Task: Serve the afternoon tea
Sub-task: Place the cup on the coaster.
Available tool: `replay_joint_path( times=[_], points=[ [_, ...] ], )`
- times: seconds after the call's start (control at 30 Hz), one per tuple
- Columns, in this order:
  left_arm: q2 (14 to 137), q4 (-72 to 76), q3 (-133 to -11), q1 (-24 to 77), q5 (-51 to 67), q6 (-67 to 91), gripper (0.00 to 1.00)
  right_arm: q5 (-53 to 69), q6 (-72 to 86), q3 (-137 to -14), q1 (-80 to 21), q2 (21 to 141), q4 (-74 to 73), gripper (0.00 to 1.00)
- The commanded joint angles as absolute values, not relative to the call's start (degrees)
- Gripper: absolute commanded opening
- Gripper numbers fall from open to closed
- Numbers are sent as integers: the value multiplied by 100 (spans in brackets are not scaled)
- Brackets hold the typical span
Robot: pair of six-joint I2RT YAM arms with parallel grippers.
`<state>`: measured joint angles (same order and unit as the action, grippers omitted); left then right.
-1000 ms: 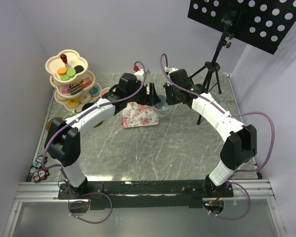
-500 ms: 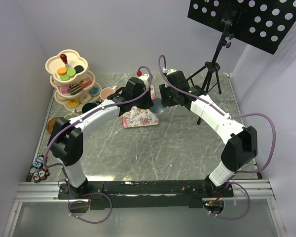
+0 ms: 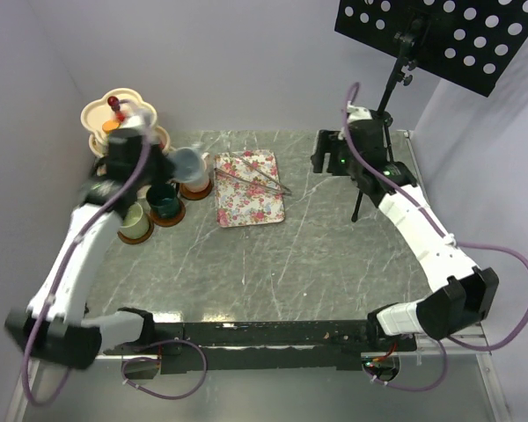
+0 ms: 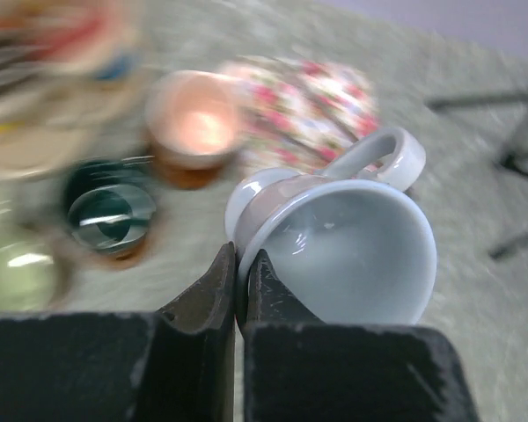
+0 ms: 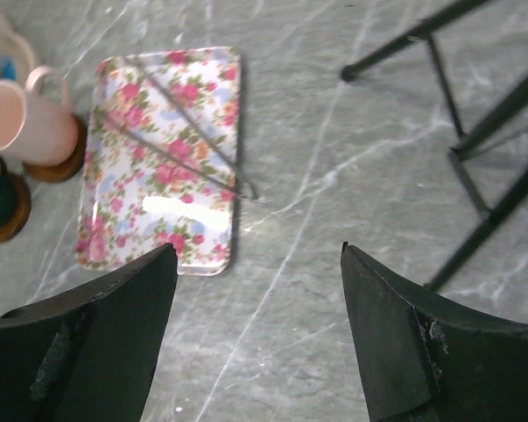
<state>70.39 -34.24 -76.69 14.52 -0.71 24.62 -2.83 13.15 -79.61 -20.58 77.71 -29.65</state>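
Observation:
My left gripper (image 4: 240,281) is shut on the rim of the light blue mug (image 4: 339,251), one finger inside it and one outside. In the top view the mug (image 3: 187,162) hangs tilted beside the cream three-tier stand (image 3: 114,112), with the left gripper (image 3: 174,163) holding it. Below it the pink mug (image 4: 196,123), dark green mug (image 4: 106,211) and light green mug (image 4: 18,274) stand on brown saucers (image 3: 167,218). My right gripper (image 5: 258,255) is open and empty above bare table, at the back right (image 3: 326,155).
The floral tray (image 3: 249,187) lies mid-table with the metal tongs (image 5: 194,149) across it. Black tripod legs (image 5: 475,158) stand on the table next to my right gripper. The stand holds small cakes.
The right gripper let go of the light blue mug, opened and pulled back to the right. The left gripper closed on the mug and swung it left toward the stand.

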Motion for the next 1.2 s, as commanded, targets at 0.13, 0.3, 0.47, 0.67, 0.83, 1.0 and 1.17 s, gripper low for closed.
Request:
replay_joint_path(
  times=[0.13, 0.3, 0.47, 0.67, 0.83, 1.0, 1.17],
  points=[
    [5888, -5237, -7541, -1051, -237, 1680, 1, 130, 1284, -7541, -1486, 7471, -2575, 82],
    [5801, -4826, -7374, -2117, -150, 1494, 1, 211, 1274, -7532, -1424, 7462, -2584, 82],
    [6099, -4220, -7190, -2697, -176, 1275, 1, 273, 1248, -7541, -1424, 7401, -2566, 82],
    [6442, -3227, -6759, -3189, 744, 906, 1, 62, 1037, -7488, -1415, 7251, -2654, 83],
    [7276, -3076, -7030, -3690, 1589, 361, 1, 105, 985, -7365, -1406, 7146, -2637, 83],
    [8005, -3032, -7329, -4131, 2750, -182, 1, 176, 1046, -7260, -1371, 7137, -2672, 83],
    [8305, -3006, -7366, -4131, 2751, -509, 1, 228, 1063, -7233, -1354, 7330, -2663, 83]
  ],
)
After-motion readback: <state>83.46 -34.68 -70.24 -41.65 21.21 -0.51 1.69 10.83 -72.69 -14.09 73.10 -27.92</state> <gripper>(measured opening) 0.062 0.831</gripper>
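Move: The empty coaster for the blue cup in the left hand lies about 30 cm to that hand's left, some 3 cm nearer the base and roughly 23 cm below. The green cup stands about 11 cm to the right of the coaster and level with it; the dark teal cup is about 20 cm right of the coaster and 5 cm farther out. The tea stand rises some 12 cm right and 18 cm beyond the coaster. From the right hand, the coaster is about 65 cm left, 6 cm back and 22 cm below. Still pinching the blue cup by its rim, the left hand sweeps about 30 cm left to the empty coaster, swinging back some 9 cm on the way and then partly forward again, while sinking about 12 cm, mostly late. It turns counter-clockwise nearly 40 degrees, eases partly back, and tips further down. The empty right hand drifts a few centimetres right, staying open. ##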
